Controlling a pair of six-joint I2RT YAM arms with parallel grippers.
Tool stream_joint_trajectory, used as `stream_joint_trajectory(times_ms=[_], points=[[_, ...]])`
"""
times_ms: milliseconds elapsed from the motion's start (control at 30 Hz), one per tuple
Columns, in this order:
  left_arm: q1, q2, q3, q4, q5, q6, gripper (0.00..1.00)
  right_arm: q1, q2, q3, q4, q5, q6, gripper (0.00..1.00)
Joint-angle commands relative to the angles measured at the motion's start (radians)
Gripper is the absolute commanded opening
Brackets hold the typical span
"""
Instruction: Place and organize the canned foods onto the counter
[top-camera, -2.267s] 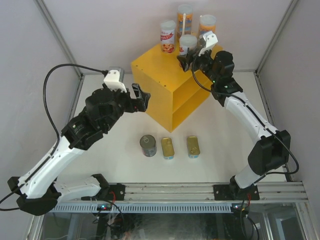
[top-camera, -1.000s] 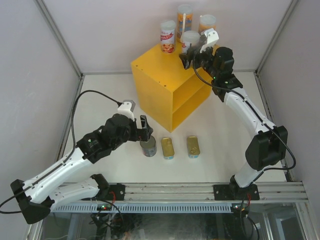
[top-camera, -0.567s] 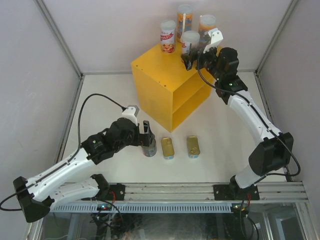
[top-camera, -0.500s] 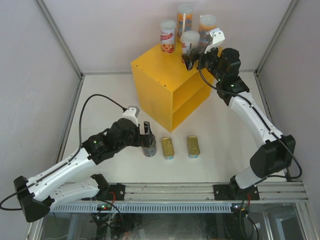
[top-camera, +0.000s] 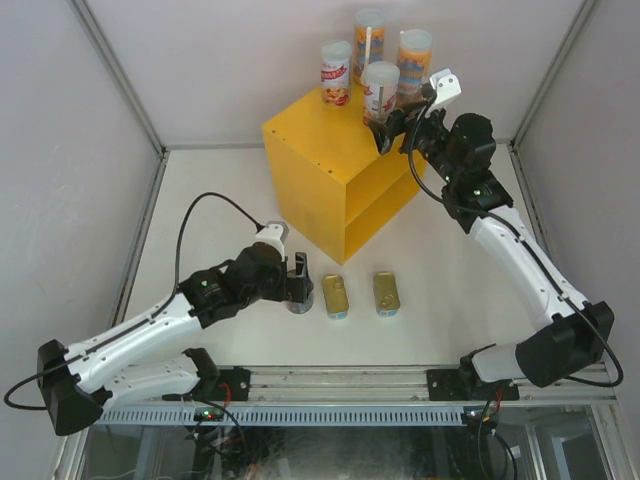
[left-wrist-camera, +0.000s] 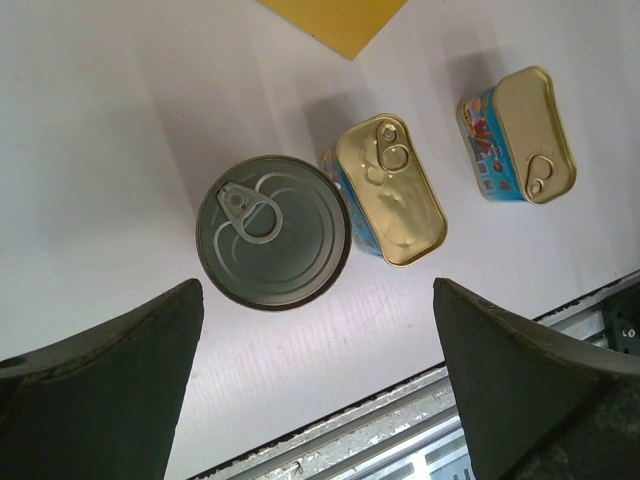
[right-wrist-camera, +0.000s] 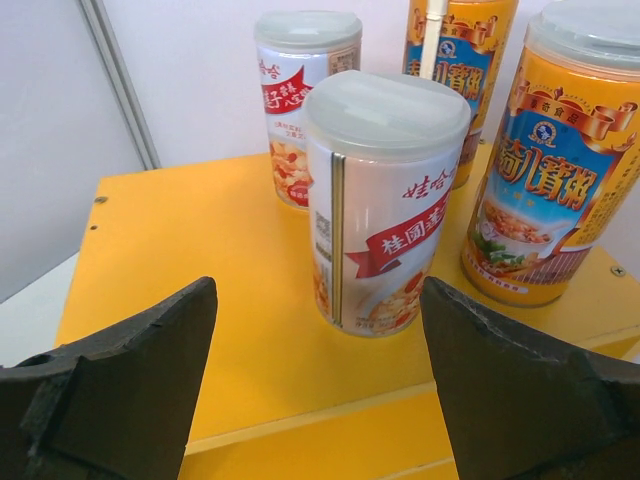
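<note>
The yellow counter (top-camera: 325, 160) carries four tall cans on its top: a white one (top-camera: 379, 91) in front, a white-red one (top-camera: 336, 72) and two orange ones (top-camera: 369, 37) (top-camera: 414, 58). My right gripper (top-camera: 392, 130) is open and empty, just short of the front white can (right-wrist-camera: 385, 200), which stands free between the jaws' line. The dark round tin (left-wrist-camera: 272, 232) and two gold-topped flat tins (left-wrist-camera: 391, 190) (left-wrist-camera: 520, 134) lie on the white table. My left gripper (top-camera: 298, 281) is open right above the round tin, not touching it.
Grey enclosure walls and frame posts (top-camera: 115, 70) surround the table. A metal rail (top-camera: 400, 380) runs along the near edge. The counter's open side with its inner shelf (top-camera: 385, 200) faces the right front. A counter corner (left-wrist-camera: 335, 18) shows in the left wrist view.
My left arm has swung down from beside the counter to over the round tin. My right gripper has drawn back to the right from the front white can, which stays standing.
</note>
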Motion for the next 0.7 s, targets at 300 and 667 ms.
stream_joint_trajectory(times_ms=[300, 667], points=[[-0.029, 0.116, 0.006, -0.008, -0.073, -0.013, 1.0, 0.095, -0.219, -0.084, -0.037, 0.111, -0.051, 0.81], [-0.034, 0.189, 0.009, 0.016, -0.088, 0.0, 1.0, 0.195, -0.369, -0.148, -0.082, 0.201, -0.071, 0.81]])
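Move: The upright grey can stands about 3 cm ahead of the left hand, level with it sideways, its middle some 10 cm below. The nearer gold tin lies about 8 cm to the can's right and roughly level with it fore and aft, the farther gold tin some 19 cm to its right. From the right hand, the grey can is about 20 cm back, 18 cm left and 36 cm down, and the just-placed red-and-white can is some 7 cm ahead, 1 cm left and 4 cm lower. The left hand sinks almost straight down by about 5 cm towards the grey can, jaws still wide open, rolling some 10 degrees so that its left side lifts and tipping a little further down, until the fingertips are about at lid height just behind the can, with no touch to be seen. Meanwhile the right hand, already clear and with its fingers staying open, draws back about 10 cm from the red-and-white can on the yellow cabinet, rising at a growing rate as it goes and tilting slightly up. ##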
